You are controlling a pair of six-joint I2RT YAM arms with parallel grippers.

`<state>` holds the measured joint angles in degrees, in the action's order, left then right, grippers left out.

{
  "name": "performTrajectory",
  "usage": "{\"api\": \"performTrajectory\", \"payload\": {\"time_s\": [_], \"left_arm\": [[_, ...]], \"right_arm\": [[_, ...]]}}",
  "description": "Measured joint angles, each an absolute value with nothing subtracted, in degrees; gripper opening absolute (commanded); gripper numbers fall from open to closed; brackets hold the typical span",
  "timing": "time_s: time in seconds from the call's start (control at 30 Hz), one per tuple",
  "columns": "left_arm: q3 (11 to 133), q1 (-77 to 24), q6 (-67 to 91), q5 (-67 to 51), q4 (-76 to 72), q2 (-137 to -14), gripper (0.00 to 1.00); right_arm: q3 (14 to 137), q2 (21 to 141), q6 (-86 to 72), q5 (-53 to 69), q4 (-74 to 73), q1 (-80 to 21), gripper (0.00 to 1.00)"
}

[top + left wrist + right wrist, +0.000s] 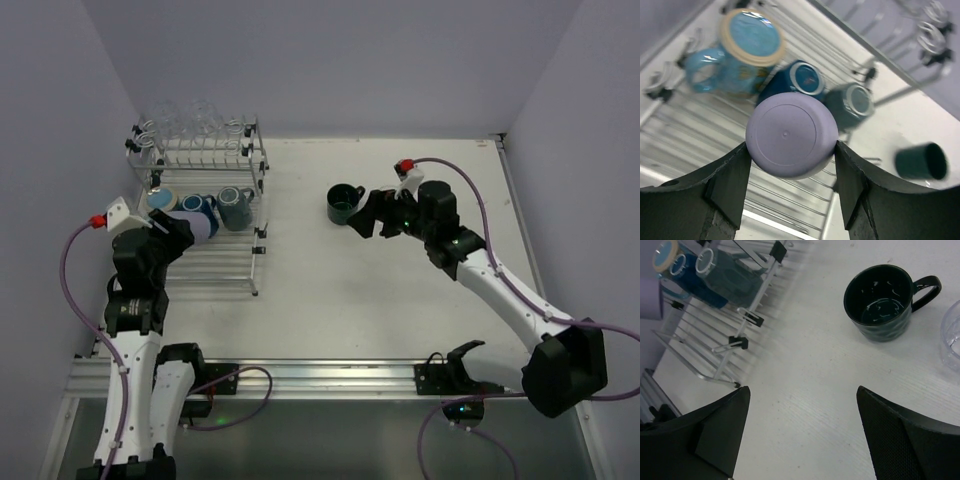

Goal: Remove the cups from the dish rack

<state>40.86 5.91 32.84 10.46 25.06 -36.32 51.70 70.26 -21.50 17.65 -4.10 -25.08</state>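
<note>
The two-tier wire dish rack (255, 215) stands at the far left. My left gripper (188, 232) is shut on the lavender cup (790, 134), holding it base toward the camera just above the lower tier's wires (700, 135). Behind it on that tier lie a light blue mug (740, 55), a blue mug (800, 80) and a grey mug (852, 102). Clear glass tumblers (190, 120) stand on the top tier. A dark green mug (885, 302) stands upright on the table. My right gripper (803, 390) is open and empty just near of it.
A clear glass (952, 335) stands on the table beside the dark green mug, cut off by the right wrist view's edge. The rack's right posts (747, 315) stand to the left of my right gripper. Purple walls close in the table at the back and both sides.
</note>
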Motion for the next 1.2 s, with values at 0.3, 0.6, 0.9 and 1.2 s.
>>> {"api": "performTrajectory", "payload": {"time_s": [0.3,0.6,0.9,1.2], "left_arm": [[31.4,5.8,42.9,-18.7,11.8,-28.5,0.40],[24.5,-7.6,55.0,-28.4,-13.1,-31.4,0.40],[22.7,-17.4,57.8,-28.2,-26.3,-37.0,0.41],[20.7,-21.1,57.9,-28.5,-32.9,-41.9,0.47]], "right_arm": [[38.6,52.1,-39.9,19.6,11.5,-26.9,0.83],[36.8,55.5,-48.7,25.3,25.1,-38.2,0.83],[39.4,65.3,-49.4,32.2,32.6,-41.1,0.78],[42.8,73.0,-51.7,36.2,41.6,-41.1,0.53]]}}
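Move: The left hand holds the lilac cup, its middle about 3 cm ahead, 1 cm right and 2 cm below. Its receiver, the open right gripper, is roughly 46 cm right, 5 cm ahead, near level. In the rack, about 10 cm below the left hand, a blue mug lies 10 cm ahead and 2 cm right, a grey-green mug 11 ahead and 11 right. From the right hand the lilac cup is some 44 cm left, 2 cm back, 2 cm lower; the dark green mug stands 13 ahead, 5 left, 14 below. Keeping its pinch around the cup's base end, the left hand carries the lilac cup some 25 cm right towards the right gripper, rising slightly and swinging clockwise so the mouth faces that gripper. The right hand goes back and up, then mostly left, about 12 cm each back and left and 9 up, rolling its left side up; it starts closing, one finger inside the cup's mouth, the other outside. ##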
